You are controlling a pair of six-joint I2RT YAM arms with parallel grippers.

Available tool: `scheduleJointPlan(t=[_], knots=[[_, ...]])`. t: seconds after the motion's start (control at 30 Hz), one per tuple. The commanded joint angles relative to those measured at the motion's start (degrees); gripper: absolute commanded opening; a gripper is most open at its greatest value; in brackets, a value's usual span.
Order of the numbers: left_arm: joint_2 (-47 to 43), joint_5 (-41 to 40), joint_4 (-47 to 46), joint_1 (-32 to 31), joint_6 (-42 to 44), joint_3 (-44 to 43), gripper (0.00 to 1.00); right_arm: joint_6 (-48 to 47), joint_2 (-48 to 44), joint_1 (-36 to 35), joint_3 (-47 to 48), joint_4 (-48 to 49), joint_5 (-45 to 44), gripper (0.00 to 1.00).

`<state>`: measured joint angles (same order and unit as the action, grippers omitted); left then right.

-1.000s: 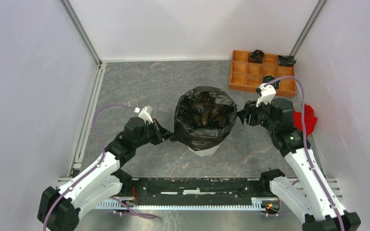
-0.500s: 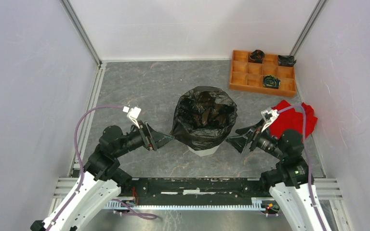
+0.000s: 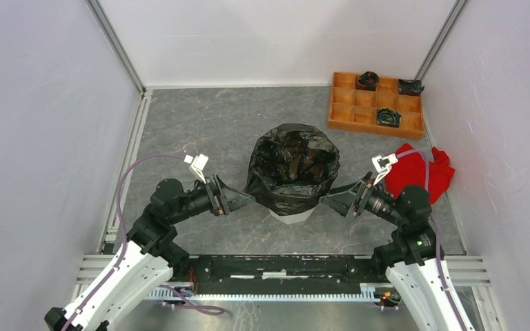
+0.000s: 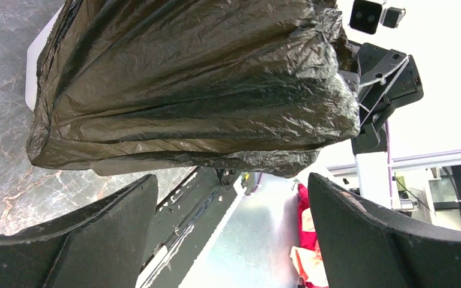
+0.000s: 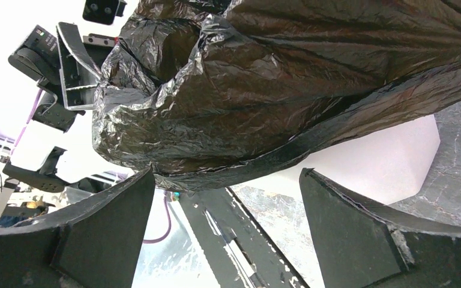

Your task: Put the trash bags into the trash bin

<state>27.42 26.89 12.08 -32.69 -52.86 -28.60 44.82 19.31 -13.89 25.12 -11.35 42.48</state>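
The black trash bag [image 3: 293, 165] lines the white trash bin [image 3: 294, 216], its mouth spread open and its edge folded down over the rim. My left gripper [image 3: 241, 200] is open just left of the bag, apart from it. My right gripper [image 3: 332, 201] is open just right of it, also apart. In the left wrist view the wrinkled trash bag [image 4: 198, 90] hangs above my open left gripper [image 4: 231, 198], with a strip of the bin [image 4: 36, 51] showing. In the right wrist view the trash bag [image 5: 276, 90] drapes over the bin [image 5: 366, 162] beyond my empty right gripper [image 5: 225, 192].
An orange compartmented tray [image 3: 348, 110] holding small rolled black bags stands at the back right. A red cloth [image 3: 421, 172] lies by the right wall, behind my right arm. Aluminium rails run along the left wall and the near edge.
Both grippers have opened and let go of the bag's rim, and the left one has risen. The right arm has drawn back toward the near edge. The bag stays on the bin.
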Motion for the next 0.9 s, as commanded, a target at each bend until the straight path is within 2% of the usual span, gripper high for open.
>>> scheduleJointPlan(t=[0.0,0.1,0.27,0.37,0.53,0.67,0.87], knots=[[3.34,-2.50,-5.27,-1.64,-4.06,0.62,1.00,2.11,1.19,-0.25,-0.57,3.68,0.15,0.98],[7.36,-6.30,-7.34,-5.29,-3.91,-0.68,1.00,2.83,0.46,-0.19,-2.27,4.79,-1.83,0.98],[13.77,-19.60,-6.93,-17.94,-2.36,-2.59,1.00,4.85,0.27,-0.28,-5.72,8.22,-2.21,0.98],[17.08,-24.45,-8.31,-23.65,-3.19,-1.02,1.00,3.23,0.60,-0.57,-7.66,7.40,-2.42,0.98],[19.66,-29.96,-8.86,-25.40,-5.26,3.21,1.00,0.29,0.68,-1.67,-13.41,6.28,-2.51,0.98],[19.32,-31.13,-6.14,-25.56,-5.52,6.07,1.00,-9.00,0.51,-1.97,-14.27,-4.19,-5.28,0.98],[5.37,-27.21,-0.83,-26.37,0.58,4.45,1.00,-19.58,0.12,-1.86,-3.61,-16.71,-5.04,0.98]])
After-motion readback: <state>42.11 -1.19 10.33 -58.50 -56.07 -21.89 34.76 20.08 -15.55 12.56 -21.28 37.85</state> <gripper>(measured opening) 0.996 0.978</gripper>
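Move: The bag-lined trash bin stands between the two wide-open, empty hands. The middle of the trash bag spread over it is about 15 cm right and 9 cm ahead of the left hand, and about 11 cm left and 9 cm ahead of the right hand, some 4 cm below either. The white bin is directly beneath the bag, its middle roughly 11 cm below the hands. The red cloth lies around 35 cm right and 15 cm ahead of the right hand, on the table. Both open hands sink beside the bag's near corners towards the lower bin wall, each by about 12 cm, fingertips dipping some 20 degrees. The left hand swings right under the hanging edge as it drops, then eases back left, ending close against the bag; the right hand goes almost straight down. Neither closes its fingers. ##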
